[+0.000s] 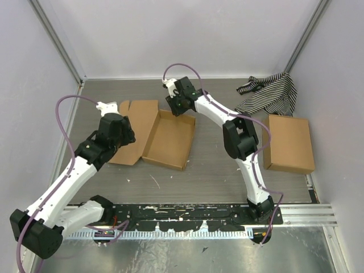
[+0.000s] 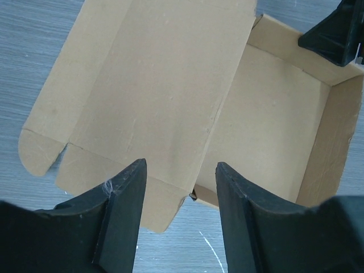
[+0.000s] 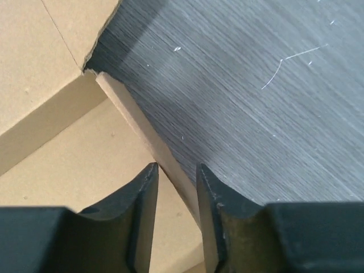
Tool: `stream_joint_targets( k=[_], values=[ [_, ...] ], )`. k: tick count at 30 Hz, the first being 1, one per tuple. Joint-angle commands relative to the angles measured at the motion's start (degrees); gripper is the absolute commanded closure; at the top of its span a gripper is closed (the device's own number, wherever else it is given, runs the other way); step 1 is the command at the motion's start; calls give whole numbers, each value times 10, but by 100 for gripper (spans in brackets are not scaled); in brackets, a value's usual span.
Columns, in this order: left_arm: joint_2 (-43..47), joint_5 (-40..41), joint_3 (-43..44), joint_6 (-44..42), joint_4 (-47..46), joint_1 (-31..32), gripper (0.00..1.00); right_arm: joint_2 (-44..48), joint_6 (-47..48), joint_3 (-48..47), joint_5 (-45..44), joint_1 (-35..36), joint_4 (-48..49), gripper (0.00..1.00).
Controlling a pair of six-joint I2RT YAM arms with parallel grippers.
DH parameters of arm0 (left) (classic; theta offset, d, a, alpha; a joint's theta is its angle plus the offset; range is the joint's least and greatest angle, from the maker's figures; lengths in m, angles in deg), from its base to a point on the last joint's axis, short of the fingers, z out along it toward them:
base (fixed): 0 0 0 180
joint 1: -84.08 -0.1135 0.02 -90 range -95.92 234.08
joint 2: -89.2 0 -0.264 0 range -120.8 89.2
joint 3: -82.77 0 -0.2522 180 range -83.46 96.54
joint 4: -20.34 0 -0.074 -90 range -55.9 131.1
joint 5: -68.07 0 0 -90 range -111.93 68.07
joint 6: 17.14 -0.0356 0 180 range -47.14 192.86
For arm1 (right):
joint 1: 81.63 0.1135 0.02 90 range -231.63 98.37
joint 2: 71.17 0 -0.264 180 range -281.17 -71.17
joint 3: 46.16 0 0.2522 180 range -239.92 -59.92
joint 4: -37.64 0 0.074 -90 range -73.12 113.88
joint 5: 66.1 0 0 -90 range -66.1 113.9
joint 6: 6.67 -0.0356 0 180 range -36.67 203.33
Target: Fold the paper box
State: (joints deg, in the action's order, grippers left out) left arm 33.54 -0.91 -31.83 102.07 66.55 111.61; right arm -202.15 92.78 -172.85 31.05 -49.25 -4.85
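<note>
The paper box [image 1: 169, 139] lies left of the table's middle as a shallow brown tray, its flat lid panel [image 1: 136, 128] spread out to the left. My right gripper [image 1: 177, 108] is at the tray's far edge. In the right wrist view its jaws [image 3: 177, 170] straddle the upright far wall [image 3: 142, 128], narrowed but with a gap still showing on the left side. My left gripper [image 1: 127, 137] hovers over the lid panel. It is open [image 2: 181, 170] above the near end of the fold between lid [image 2: 142, 85] and tray [image 2: 273, 119], holding nothing.
A larger squarish brown box [image 1: 289, 143] sits at the right side. A black-and-white striped cloth [image 1: 273, 94] is heaped at the back right. Grey walls enclose the table on three sides.
</note>
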Motion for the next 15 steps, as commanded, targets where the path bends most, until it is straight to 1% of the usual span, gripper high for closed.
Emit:
stream_joint_targets(
  k=[1,5,7,8,12,15],
  values=[
    [-26,-3,-4,4,-18,-2,42,-18,-46,-16,-6,-10,-10,65],
    [-62,-15,12,2,-30,-12,42,22,-97,61,-2,-35,1,84],
    [-83,-27,27,4,-32,-26,41,58,-124,111,-4,-46,7,96],
    [-94,-41,34,5,-34,-36,41,76,-138,135,-12,-51,8,99],
    [-154,-102,59,10,-64,-96,39,158,-176,254,-29,-54,20,99],
    [-221,-169,79,28,-90,-172,40,209,-221,330,-45,-46,22,99]
  ],
)
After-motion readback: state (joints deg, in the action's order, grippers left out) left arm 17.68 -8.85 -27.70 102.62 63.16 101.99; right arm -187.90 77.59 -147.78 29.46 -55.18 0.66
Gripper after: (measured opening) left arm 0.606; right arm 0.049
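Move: The tray's far wall lies practically at the right hand, its edge between the open fingers, its middle about 2 cm to the right and 2 cm below; the tray floor's middle is some 10 cm back and 3 cm left, the flat lid panel's about 16 cm left and 7 cm back. From the left hand, the lid panel is roughly 6 cm ahead, 2 cm left and 11 cm below; the far wall is about 11 cm ahead, 17 cm right and 10 cm below. Right fingers pinch the far wall, dragging it some 8 cm right and back; left hand reaches forward and down. ##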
